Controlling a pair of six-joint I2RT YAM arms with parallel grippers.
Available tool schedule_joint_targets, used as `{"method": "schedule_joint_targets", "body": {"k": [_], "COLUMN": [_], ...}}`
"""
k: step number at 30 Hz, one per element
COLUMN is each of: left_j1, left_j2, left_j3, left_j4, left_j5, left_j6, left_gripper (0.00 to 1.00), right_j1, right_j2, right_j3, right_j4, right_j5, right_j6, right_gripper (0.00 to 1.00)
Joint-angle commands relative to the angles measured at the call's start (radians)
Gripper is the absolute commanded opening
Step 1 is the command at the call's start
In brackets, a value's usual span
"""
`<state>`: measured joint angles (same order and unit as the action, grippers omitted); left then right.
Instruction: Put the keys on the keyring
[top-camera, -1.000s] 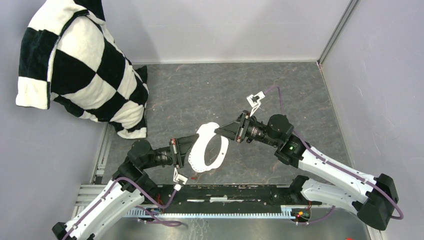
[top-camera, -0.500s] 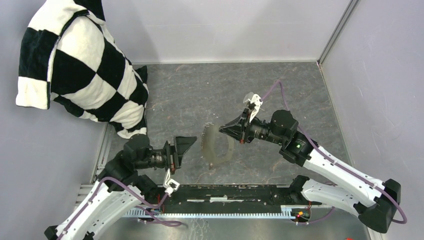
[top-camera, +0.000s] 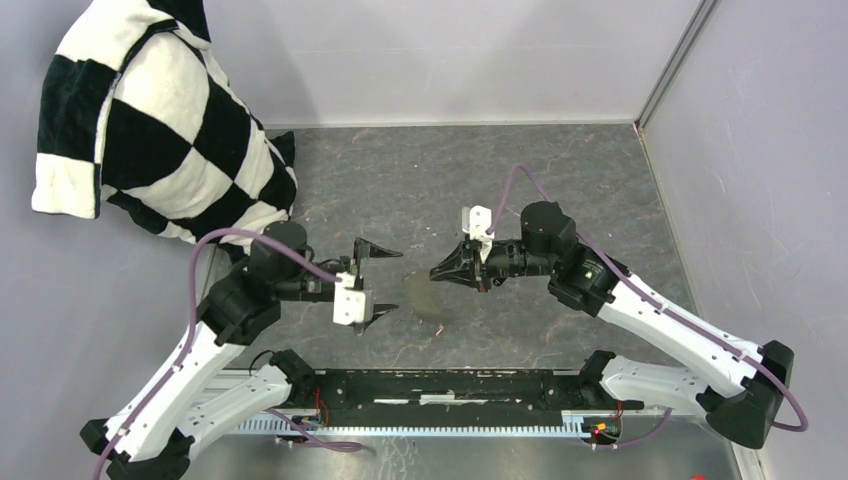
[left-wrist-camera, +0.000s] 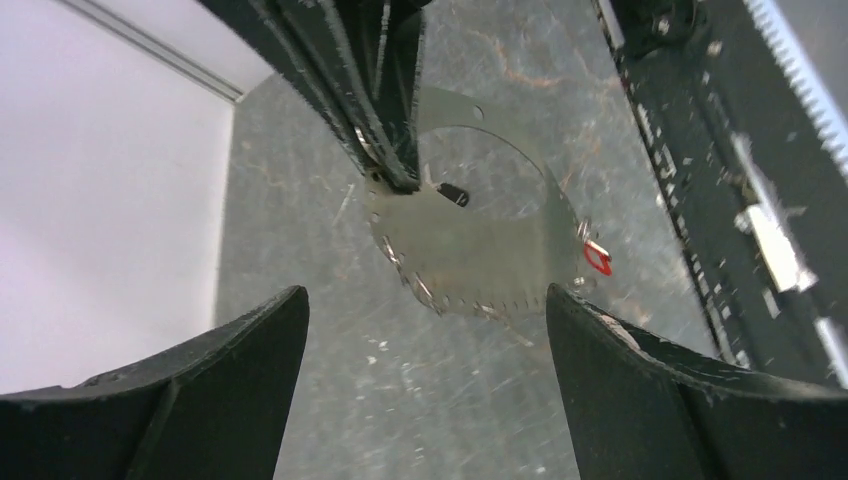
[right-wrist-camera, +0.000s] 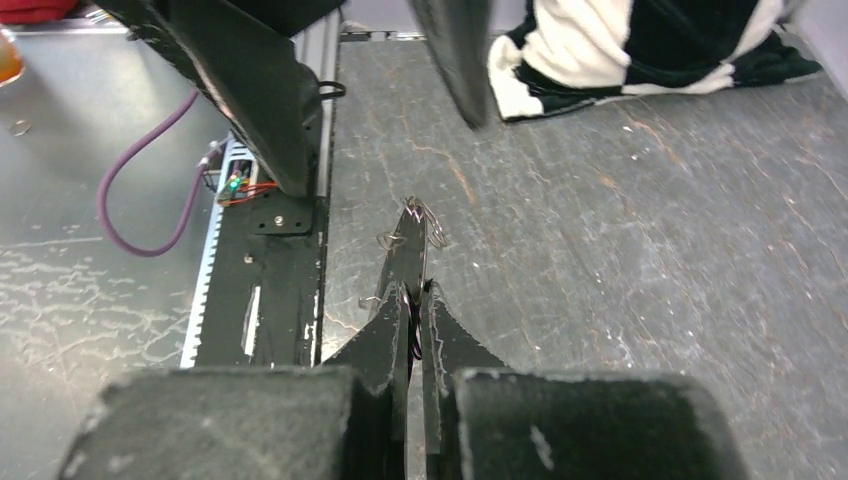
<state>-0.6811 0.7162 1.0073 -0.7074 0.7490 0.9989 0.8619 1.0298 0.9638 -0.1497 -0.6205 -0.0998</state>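
Note:
The keyring (left-wrist-camera: 470, 280) is a wide flat silvery loop with small holes along its rim, hanging well above the table. My right gripper (top-camera: 437, 273) is shut on its top edge. In the right wrist view the keyring (right-wrist-camera: 410, 250) shows edge-on, sticking out past the right gripper (right-wrist-camera: 415, 295). A key with a black head (left-wrist-camera: 453, 193) and a red tag (left-wrist-camera: 597, 257) lie against the loop; I cannot tell whether they are threaded on. My left gripper (top-camera: 395, 280) stands open a little to the left of the loop, which shows beyond the left gripper (left-wrist-camera: 425, 295), apart from it.
A black-and-white chequered cushion (top-camera: 150, 130) leans in the far left corner. A black rail (top-camera: 450, 385) runs along the near edge between the arm bases. Grey walls close the back and the right side (top-camera: 740, 150).
My left gripper has let go of the keyring and opened wide. My right gripper has shut on the loop, which has swung down and now looks blurred.

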Motion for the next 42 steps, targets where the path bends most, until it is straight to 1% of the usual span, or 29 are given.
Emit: {"method": "schedule_joint_targets", "body": {"k": [1,5,8,12,14,16,20,23,24,25,26,27,29,32,35,39,42], "left_j1": [0.0,0.0,-0.001,0.0,-0.001,0.0,0.0,0.0,0.0,0.0,0.0,0.0,0.0,0.0,0.0,0.0,0.0], "left_j2": [0.014,0.081,0.109,0.122,0.126,0.124,0.117,0.118,0.115,0.111,0.102,0.09,0.05,-0.021,-0.047,-0.024,-0.011], "left_j3": [-0.041,-0.034,-0.038,-0.048,-0.054,-0.065,-0.078,-0.08,-0.075,-0.066,-0.055,-0.052,-0.055,-0.067,-0.068,-0.032,-0.004], "left_j4": [0.238,0.271,0.275,0.228,0.196,0.188,0.204,0.188,0.162,0.12,0.064,0.042,0.011,0.011,-0.003,-0.132,-0.242], "left_j5": [0.053,0.074,0.092,0.094,0.11,0.122,0.134,0.147,0.158,0.165,0.173,0.175,0.176,0.178,0.194,0.246,0.265], "left_j6": [-0.457,-0.596,-0.637,-0.633,-0.63,-0.638,-0.651,-0.631,-0.597,-0.542,-0.478,-0.419,-0.313,-0.184,-0.09,0.078,0.267], "left_gripper": [0.92,0.87,0.81,0.57,0.49,0.43,0.23,0.05,0.03,0.02,0.02,0.02,0.02,0.02,0.02,0.02,0.02], "right_j1": [0.041,0.092,0.114,0.137,0.146,0.157,0.182,0.19,0.19,0.191,0.19,0.19,0.19,0.189,0.19,0.189,0.189], "right_j2": [0.023,0.052,0.069,0.066,0.062,0.061,0.071,0.068,0.062,0.058,0.05,0.041,0.006,-0.039,-0.038,0.005,0.035], "right_j3": [0.09,0.114,0.132,0.139,0.141,0.14,0.137,0.123,0.114,0.113,0.118,0.119,0.11,0.08,0.091,0.145,0.17], "right_j4": [0.008,-0.02,-0.036,-0.044,-0.041,-0.034,-0.021,0.032,0.062,0.074,0.07,0.061,0.038,0.018,-0.014,-0.056,-0.063], "right_j5": [-0.079,-0.042,-0.015,0.025,0.039,0.05,0.061,0.039,0.036,0.031,0.022,0.018,0.009,-0.056,-0.117,-0.131,-0.141], "right_j6": [-0.072,-0.104,-0.123,-0.139,-0.14,-0.138,-0.131,-0.091,-0.068,-0.053,-0.051,-0.055,-0.082,-0.124,-0.155,-0.184,-0.19], "right_gripper": [0.0,0.01,0.01,0.01,0.01,0.01,0.01,0.01,0.05,0.15,0.28,0.36,0.44,0.47,0.48,0.48,0.46]}}
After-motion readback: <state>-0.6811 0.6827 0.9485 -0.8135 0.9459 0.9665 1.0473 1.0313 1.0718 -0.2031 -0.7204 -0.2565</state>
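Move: The grey keyring plate hangs pinched in the right fingertips, its middle some 4 cm below that hand, 3 cm back and 1 cm to the left. From the open left hand, the plate's middle is about 6 cm right, 2 cm back and 4 cm down. The red key at its back end is roughly 7 cm right of the left hand, 6 cm back and 10 cm lower; the black key lies on the table, about 20 cm right, 10 cm ahead and 29 cm below. The keyring plate is passed over: the right hand brings it about 3 cm back and 3 cm left, while the left goes 3 cm right, then sinks, rolling some 35 degrees, and closes on its left edge. The right fingers then open halfway and pull up and back off the plate; the left keeps its pinch, draws back about 3.5 cm and undoes most of the roll. ##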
